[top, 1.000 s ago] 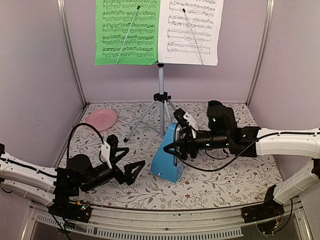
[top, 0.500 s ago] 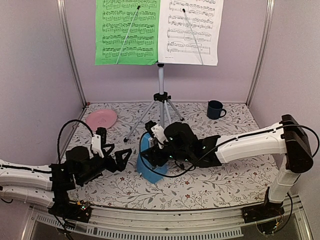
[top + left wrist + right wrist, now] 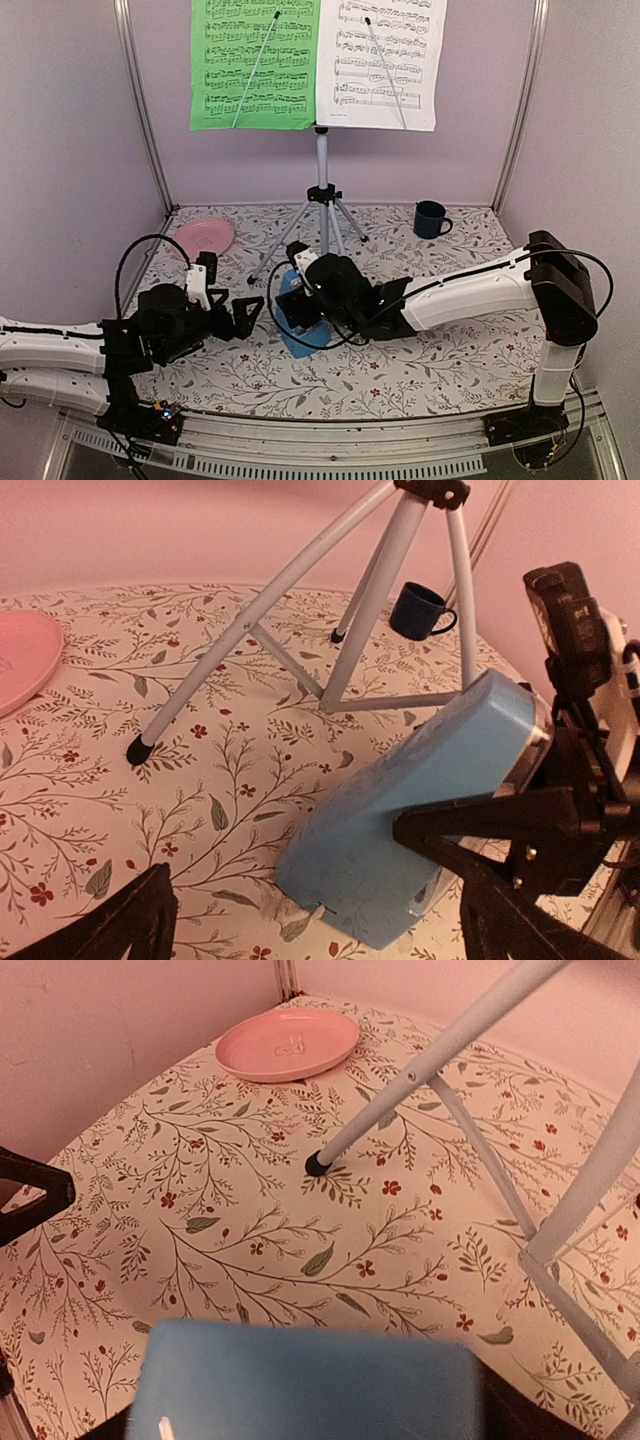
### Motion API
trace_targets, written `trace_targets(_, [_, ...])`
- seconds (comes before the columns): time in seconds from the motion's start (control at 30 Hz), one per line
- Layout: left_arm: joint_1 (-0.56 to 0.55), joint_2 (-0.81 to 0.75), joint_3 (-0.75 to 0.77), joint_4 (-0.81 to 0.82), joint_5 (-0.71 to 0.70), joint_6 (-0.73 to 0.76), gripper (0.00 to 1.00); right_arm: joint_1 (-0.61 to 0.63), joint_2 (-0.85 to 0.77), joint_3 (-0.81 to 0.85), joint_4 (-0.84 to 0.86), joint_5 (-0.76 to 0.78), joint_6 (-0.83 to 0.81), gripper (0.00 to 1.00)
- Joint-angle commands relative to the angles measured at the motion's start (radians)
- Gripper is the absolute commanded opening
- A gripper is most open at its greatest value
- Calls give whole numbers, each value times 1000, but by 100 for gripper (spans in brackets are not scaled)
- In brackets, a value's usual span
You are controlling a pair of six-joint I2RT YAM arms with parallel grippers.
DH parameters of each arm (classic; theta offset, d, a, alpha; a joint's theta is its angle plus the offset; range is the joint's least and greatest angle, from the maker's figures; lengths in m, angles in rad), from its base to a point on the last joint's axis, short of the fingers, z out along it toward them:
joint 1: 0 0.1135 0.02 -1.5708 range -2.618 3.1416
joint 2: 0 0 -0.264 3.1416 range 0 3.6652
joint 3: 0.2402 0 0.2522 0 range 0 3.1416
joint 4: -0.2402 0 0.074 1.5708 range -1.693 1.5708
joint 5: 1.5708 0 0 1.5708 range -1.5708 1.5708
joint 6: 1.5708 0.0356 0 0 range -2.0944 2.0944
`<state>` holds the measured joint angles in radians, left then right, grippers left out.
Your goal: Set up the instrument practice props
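Observation:
The music stand (image 3: 322, 190) rises on its silver tripod at the back centre, with a green page (image 3: 255, 65) and a white page (image 3: 380, 65) of sheet music on it. In front of the tripod the light-blue metronome (image 3: 308, 338) leans over sharply, its lower edge at the table. My right gripper (image 3: 300, 300) is open around its upper part. In the left wrist view the metronome (image 3: 420, 800) tilts to the right with a black finger pressed on its side. My left gripper (image 3: 236, 316) hangs open just left of it, holding nothing.
A pink plate (image 3: 203, 238) lies at the back left, and a dark blue mug (image 3: 431, 219) stands at the back right. The tripod legs (image 3: 430, 1065) spread over the floral cloth right behind the metronome. Walls close in on three sides.
My right arm has carried the metronome left, toward the left gripper, and tipped it further over. The left gripper has edged left and slightly back. The mug is now uncovered.

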<state>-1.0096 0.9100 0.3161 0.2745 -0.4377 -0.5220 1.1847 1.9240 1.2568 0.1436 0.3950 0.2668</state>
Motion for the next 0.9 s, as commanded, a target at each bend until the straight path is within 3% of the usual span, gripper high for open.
trace_targets(0.0, [16,10,60,-67,-6,-16,99,16,-21,42,104,-8,65,97])
trace_targets(0.23, [-5,0,119,-120,-24,-76,99,18,-170,-75,196,-120,83,99])
trace_targets(0.43, [-202,87,227,-143,-264,-131,99,-19,-395,-260,235,-127,75,99])
trace_targets(0.53, [-247,168,308,-184,-340,-225,99,-64,-507,-344,238,-132,102,99])
trace_targets(0.67, [-288,319,489,-350,-441,-378,99,-119,-638,-430,240,-124,112,99])
trace_targets(0.87, [-295,594,785,-760,-499,-659,99,-172,-732,-508,238,-114,126,99])
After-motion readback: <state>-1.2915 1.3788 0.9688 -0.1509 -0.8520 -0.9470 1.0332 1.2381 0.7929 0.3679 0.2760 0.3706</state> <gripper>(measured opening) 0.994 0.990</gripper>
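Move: The blue box is still in the right hand's fingers, its middle about 3 cm below and 2 cm back of the hand point, level with it sideways. From that hand, the stand's left foot lies some 11 cm ahead and 11 cm left, and the stand's near right foot about 13 cm right and 2 cm back, both roughly 10 cm below. From the left hand the box is about 12 cm right, 1 cm ahead and 6 cm below. Right hand opens and leaves the blue box, 20 cm up and right; left moves 10 cm right, rising. ##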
